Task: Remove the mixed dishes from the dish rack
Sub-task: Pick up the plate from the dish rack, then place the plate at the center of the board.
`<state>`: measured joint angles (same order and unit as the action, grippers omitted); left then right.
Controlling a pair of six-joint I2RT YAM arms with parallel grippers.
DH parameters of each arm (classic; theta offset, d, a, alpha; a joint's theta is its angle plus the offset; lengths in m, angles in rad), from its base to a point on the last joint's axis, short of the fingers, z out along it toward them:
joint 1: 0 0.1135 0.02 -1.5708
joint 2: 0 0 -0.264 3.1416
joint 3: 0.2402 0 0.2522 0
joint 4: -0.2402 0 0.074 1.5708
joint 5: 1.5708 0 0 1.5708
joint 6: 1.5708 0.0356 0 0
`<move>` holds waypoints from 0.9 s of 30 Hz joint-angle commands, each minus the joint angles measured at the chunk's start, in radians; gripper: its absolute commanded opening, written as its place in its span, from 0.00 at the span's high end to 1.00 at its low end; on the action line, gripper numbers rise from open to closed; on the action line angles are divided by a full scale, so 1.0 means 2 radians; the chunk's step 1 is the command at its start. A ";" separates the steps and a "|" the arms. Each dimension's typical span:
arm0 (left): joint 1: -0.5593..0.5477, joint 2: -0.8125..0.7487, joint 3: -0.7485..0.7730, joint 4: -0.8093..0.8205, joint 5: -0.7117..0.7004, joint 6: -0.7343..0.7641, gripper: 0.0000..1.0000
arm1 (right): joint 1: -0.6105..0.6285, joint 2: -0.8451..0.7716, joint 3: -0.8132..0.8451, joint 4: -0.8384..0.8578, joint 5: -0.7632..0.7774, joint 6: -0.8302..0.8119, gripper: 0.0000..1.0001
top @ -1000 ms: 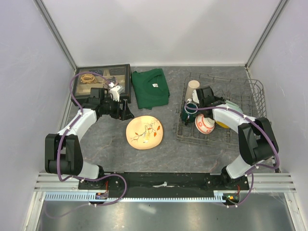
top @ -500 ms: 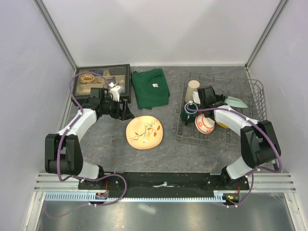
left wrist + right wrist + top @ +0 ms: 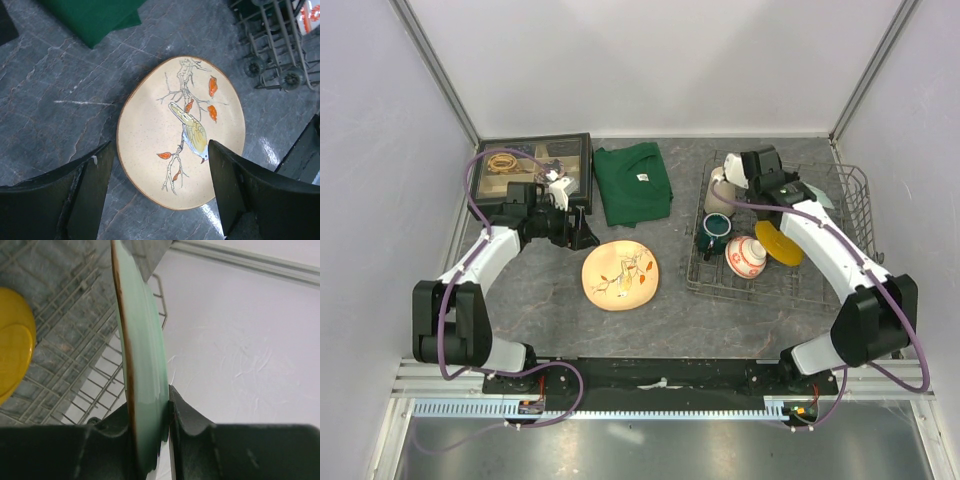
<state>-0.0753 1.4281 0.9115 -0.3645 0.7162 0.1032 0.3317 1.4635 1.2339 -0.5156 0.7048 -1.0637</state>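
My right gripper [image 3: 150, 410] is shut on the rim of the pale green plate [image 3: 142, 340], which stands on edge, lifted above the grey wire dish rack [image 3: 850, 185]. In the top view that gripper [image 3: 798, 190] hangs over the rack's back half. Left in the rack are a beige tumbler [image 3: 718, 190], a dark green mug [image 3: 713, 232], a red-and-white bowl [image 3: 745, 256] and a small yellow plate [image 3: 778, 242]. The cream plate [image 3: 620, 275] with a bird drawing lies flat on the table. My left gripper [image 3: 160, 165] hovers open by its back-left edge.
A folded green cloth [image 3: 633, 182] lies at the back centre. A black compartmented tray [image 3: 535, 165] sits at the back left behind my left arm. Enclosure walls close in the back and both sides.
My right arm has risen and swung toward the rack's back, carrying the pale green plate up off the rack floor and uncovering the yellow plate. The left arm has stayed still.
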 commanded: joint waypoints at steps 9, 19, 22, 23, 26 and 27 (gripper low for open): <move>-0.009 -0.065 0.109 0.003 0.135 0.054 0.18 | 0.003 -0.053 0.216 -0.164 -0.219 0.157 1.00; -0.086 -0.094 0.171 0.041 0.125 0.049 0.18 | 0.003 -0.074 0.241 -0.189 -0.513 0.238 1.00; -0.107 -0.093 0.174 0.056 0.121 0.047 0.18 | 0.004 -0.079 0.241 -0.188 -0.579 0.254 1.00; -0.119 -0.093 0.174 0.060 0.117 0.049 0.18 | 0.004 -0.080 0.240 -0.189 -0.594 0.256 1.00; -0.143 -0.089 0.172 0.066 0.097 0.065 0.18 | 0.004 -0.083 0.236 -0.189 -0.651 0.266 1.00; -0.148 -0.088 0.172 0.066 0.093 0.073 0.18 | 0.004 -0.084 0.235 -0.188 -0.661 0.270 1.00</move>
<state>-0.3260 1.2575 1.2278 -0.2813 0.9382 0.1802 0.3367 1.3598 1.6588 -0.9821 -0.3866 -0.5728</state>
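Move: The green plate is already up in my right fingers, bound for my open left hand, some 45 cm left of my right, 8 cm back and 12 cm lower. From my right hand, the cup stands about 14 cm left and 1 cm back, the green mug 14 cm left and 11 cm back, the yellow dish 11 cm straight back, all some 17 cm below. From my left hand the green plate is about 47 cm right, 9 cm ahead and 9 cm higher. Keeping my pinch on the green plate's edge, I lift my right hand another 8 cm or so, then sweep it about 17 cm left and somewhat back, over the rack's left side, rolling its left side up some 60 degrees and swinging the fingers leftward. My left hand, fingers open, rises about 20 cm and then heads right to meet the plate, tipping its fingers up and turning clockwise. ##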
